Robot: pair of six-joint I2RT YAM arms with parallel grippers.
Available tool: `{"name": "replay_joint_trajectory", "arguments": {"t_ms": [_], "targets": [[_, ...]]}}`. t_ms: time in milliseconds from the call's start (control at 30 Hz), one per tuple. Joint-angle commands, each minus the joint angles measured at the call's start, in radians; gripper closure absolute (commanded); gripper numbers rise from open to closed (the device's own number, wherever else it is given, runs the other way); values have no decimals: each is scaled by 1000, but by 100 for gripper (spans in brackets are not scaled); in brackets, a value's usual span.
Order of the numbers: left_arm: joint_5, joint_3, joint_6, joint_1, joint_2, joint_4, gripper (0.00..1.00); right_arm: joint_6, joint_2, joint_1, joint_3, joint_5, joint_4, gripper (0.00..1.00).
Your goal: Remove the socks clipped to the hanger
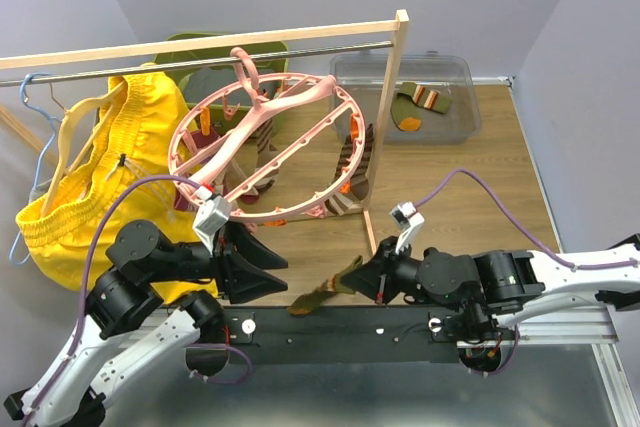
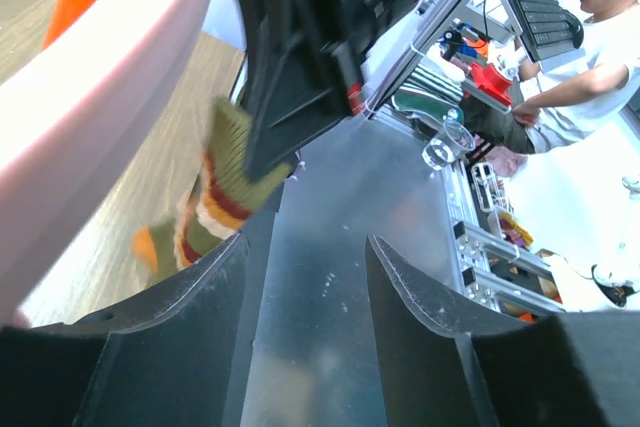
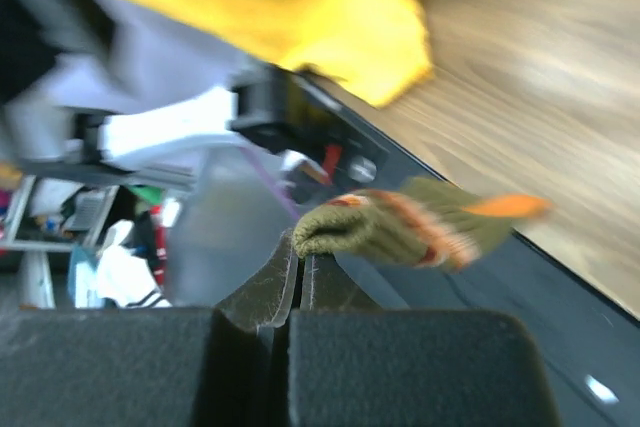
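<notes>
The pink round hanger [image 1: 262, 119] hangs by its hook from the rail, with striped socks [image 1: 352, 169] clipped along its right and lower rim. My right gripper [image 1: 370, 275] is shut on the cuff of an olive sock with orange patches [image 1: 322, 294], held off the hanger over the black base. In the right wrist view the cuff [image 3: 330, 230] is pinched at the gripper [image 3: 301, 259] tips. My left gripper [image 1: 280, 272] is open and holds nothing, just below the ring. Its wrist view shows the gripper [image 2: 305, 259], the ring [image 2: 90, 117] and that sock [image 2: 222, 187].
Big yellow shorts [image 1: 110, 162] and a light-blue wire hanger [image 1: 32, 137] hang at the left of the rail. A wooden post [image 1: 385, 117] stands right of the ring. A clear bin [image 1: 455, 82] at the back right holds a sock [image 1: 418, 102].
</notes>
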Motion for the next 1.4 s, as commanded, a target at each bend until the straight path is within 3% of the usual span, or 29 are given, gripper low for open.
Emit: {"name": "replay_joint_trajectory", "arguments": {"t_ms": [0, 200, 300, 500, 667, 800, 900, 1033, 1367], "targets": [[-37, 32, 30, -2, 27, -22, 41, 236, -56, 6, -131, 141, -139, 99], [-42, 37, 27, -2, 41, -14, 41, 460, -32, 4, -151, 307, -369, 99], [-39, 37, 27, -2, 50, -3, 43, 486, 25, -46, -123, 337, -461, 99], [-39, 38, 8, -2, 47, 12, 44, 250, 28, -296, -155, 160, -287, 99], [-49, 24, -15, -2, 24, 13, 44, 161, -35, -434, -96, 171, -317, 99], [-46, 23, -12, -2, 27, 16, 44, -78, 20, -685, -10, 52, -282, 99], [-42, 23, -6, -2, 27, 15, 44, -236, 115, -908, 65, -109, -257, 99], [-49, 21, -6, -2, 6, 1, 44, -372, 218, -1091, 188, -229, -213, 99], [-68, 30, 2, -2, -3, -8, 44, -559, 661, -1484, 844, -507, -274, 99]]}}
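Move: The right hand already holds the olive sock; its goal, the clear box, lies about 44 cm ahead, 15 cm to its right and 25 cm below. The first sock lies in that box, about 44 cm ahead and 19 cm right of the hand. The striped sock still on the hanger is some 20 cm ahead and 2 cm left, slightly lower. From the idle left hand, the box is about 45 cm ahead, 32 cm right and 31 cm below. Dipping first, the right hand carries its pinched sock some 35 cm forward, also right, towards the clear box. ##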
